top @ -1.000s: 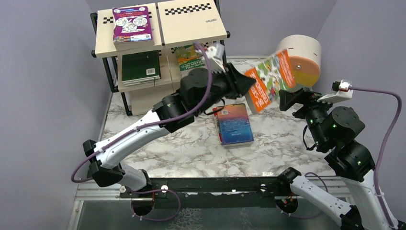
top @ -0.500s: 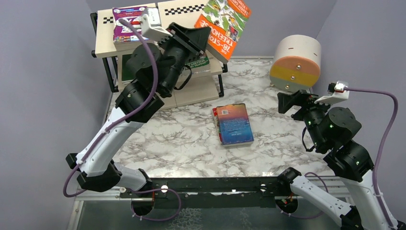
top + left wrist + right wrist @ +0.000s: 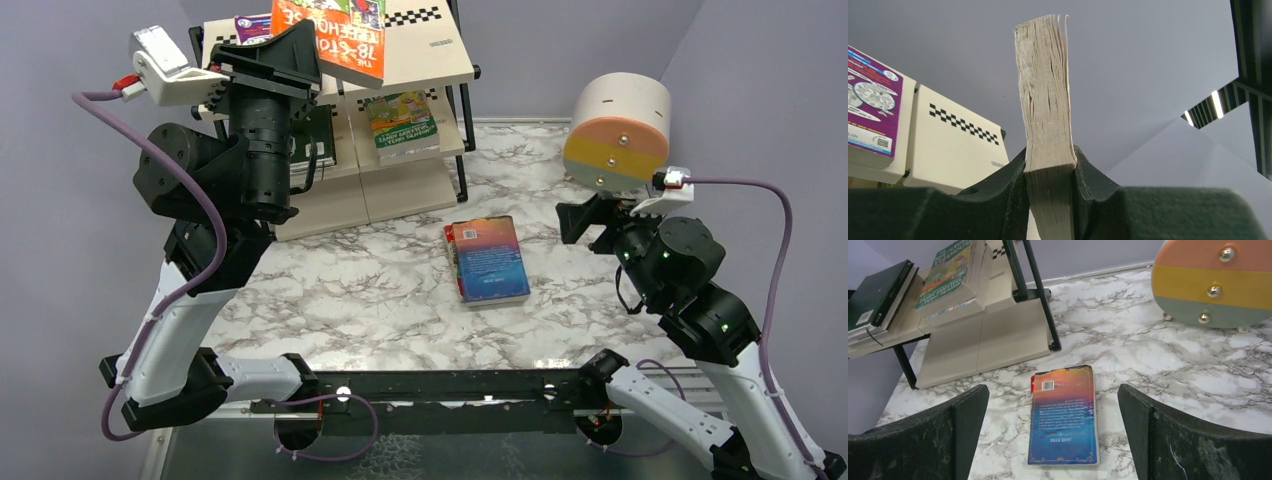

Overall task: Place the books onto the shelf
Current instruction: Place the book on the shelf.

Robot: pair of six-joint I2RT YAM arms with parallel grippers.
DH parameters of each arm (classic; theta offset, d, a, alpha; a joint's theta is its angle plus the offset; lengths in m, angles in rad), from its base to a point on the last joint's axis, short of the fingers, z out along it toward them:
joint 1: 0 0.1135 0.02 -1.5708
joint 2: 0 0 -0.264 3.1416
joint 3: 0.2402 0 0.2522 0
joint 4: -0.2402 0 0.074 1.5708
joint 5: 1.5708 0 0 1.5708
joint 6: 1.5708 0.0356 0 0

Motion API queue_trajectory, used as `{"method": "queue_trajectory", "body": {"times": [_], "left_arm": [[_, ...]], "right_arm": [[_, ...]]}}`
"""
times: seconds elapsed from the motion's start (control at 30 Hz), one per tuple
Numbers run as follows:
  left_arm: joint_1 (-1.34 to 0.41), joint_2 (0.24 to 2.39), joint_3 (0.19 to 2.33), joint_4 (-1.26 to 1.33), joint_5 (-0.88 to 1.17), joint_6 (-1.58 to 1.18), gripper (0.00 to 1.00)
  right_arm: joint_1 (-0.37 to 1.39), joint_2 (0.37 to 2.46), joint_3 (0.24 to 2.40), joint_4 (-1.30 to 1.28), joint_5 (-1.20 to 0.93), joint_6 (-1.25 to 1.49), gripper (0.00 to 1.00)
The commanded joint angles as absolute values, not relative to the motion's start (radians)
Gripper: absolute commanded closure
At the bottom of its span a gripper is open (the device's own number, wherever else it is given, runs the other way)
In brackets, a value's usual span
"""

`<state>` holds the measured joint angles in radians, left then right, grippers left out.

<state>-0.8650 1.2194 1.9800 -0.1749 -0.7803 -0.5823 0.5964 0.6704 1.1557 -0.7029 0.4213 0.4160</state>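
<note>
My left gripper [image 3: 296, 48] is shut on an orange and green cartoon book [image 3: 340, 38], held high over the top board of the shelf [image 3: 425, 55]. In the left wrist view the book's page edge [image 3: 1045, 95] stands upright, clamped between the jaws of the left gripper [image 3: 1049, 172]. A purple book [image 3: 870, 115] lies on the top board. A green book [image 3: 400, 122] and a dark green book [image 3: 875, 295] lie on the middle tier. A blue and orange book [image 3: 487, 258] lies flat on the marble table. My right gripper [image 3: 1053, 392] hovers open above the table, to the right of this blue book [image 3: 1064, 415].
A round beige and orange drum [image 3: 615, 128] stands at the back right, close to my right wrist. The shelf's black frame post [image 3: 1035, 295] stands just behind the blue book. Purple walls close in on both sides.
My left arm has lifted the orange book from mid-table up and leftward to above the shelf top. The right gripper has shifted slightly left and stays open.
</note>
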Motion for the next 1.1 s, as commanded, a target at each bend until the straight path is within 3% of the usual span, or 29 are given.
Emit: {"method": "queue_trajectory", "body": {"times": [0.0,0.17,0.63,1.07], "left_arm": [[-0.864,1.224,1.955,-0.021,-0.848,-0.51,1.0],[-0.848,1.291,1.952,0.024,-0.822,-0.528,1.0],[-0.591,1.514,2.098,0.01,-0.591,-0.753,1.0],[-0.189,1.435,2.029,-0.152,-0.326,-1.033,1.0]], "right_arm": [[0.6,0.667,1.134,-0.657,0.367,0.429,0.01],[0.6,0.657,1.11,-0.644,0.349,0.431,0.01],[0.599,0.624,1.059,-0.634,0.326,0.411,0.01],[0.6,0.651,1.037,-0.605,0.29,0.411,0.01]]}}
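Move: My left hand holds the orange book high in front of the shelf. The purple book on the top shelf lies about 27 cm ahead, 10 cm left and 15 cm below; the top shelf's bare right half is equally far out, some 9 cm right of my hand, and the dark green book is roughly 20 cm ahead, 11 cm left and 35 cm down. My open right hand has Jane Eyre about 10 cm ahead, 11 cm left and 30 cm below, and the purple book some 30 cm ahead, 47 cm left and 12 cm up. I carry the still-gripped orange book forward about 17 cm with my left hand towards the purple book on the top shelf, sinking some 6 cm; the path first bows right, then sweeps back left as the forward push fades. The wrist turns about 10 degrees counter-clockwise and tips slightly down. My open right hand eases down about 3 cm and a little left, towards Jane Eyre. ##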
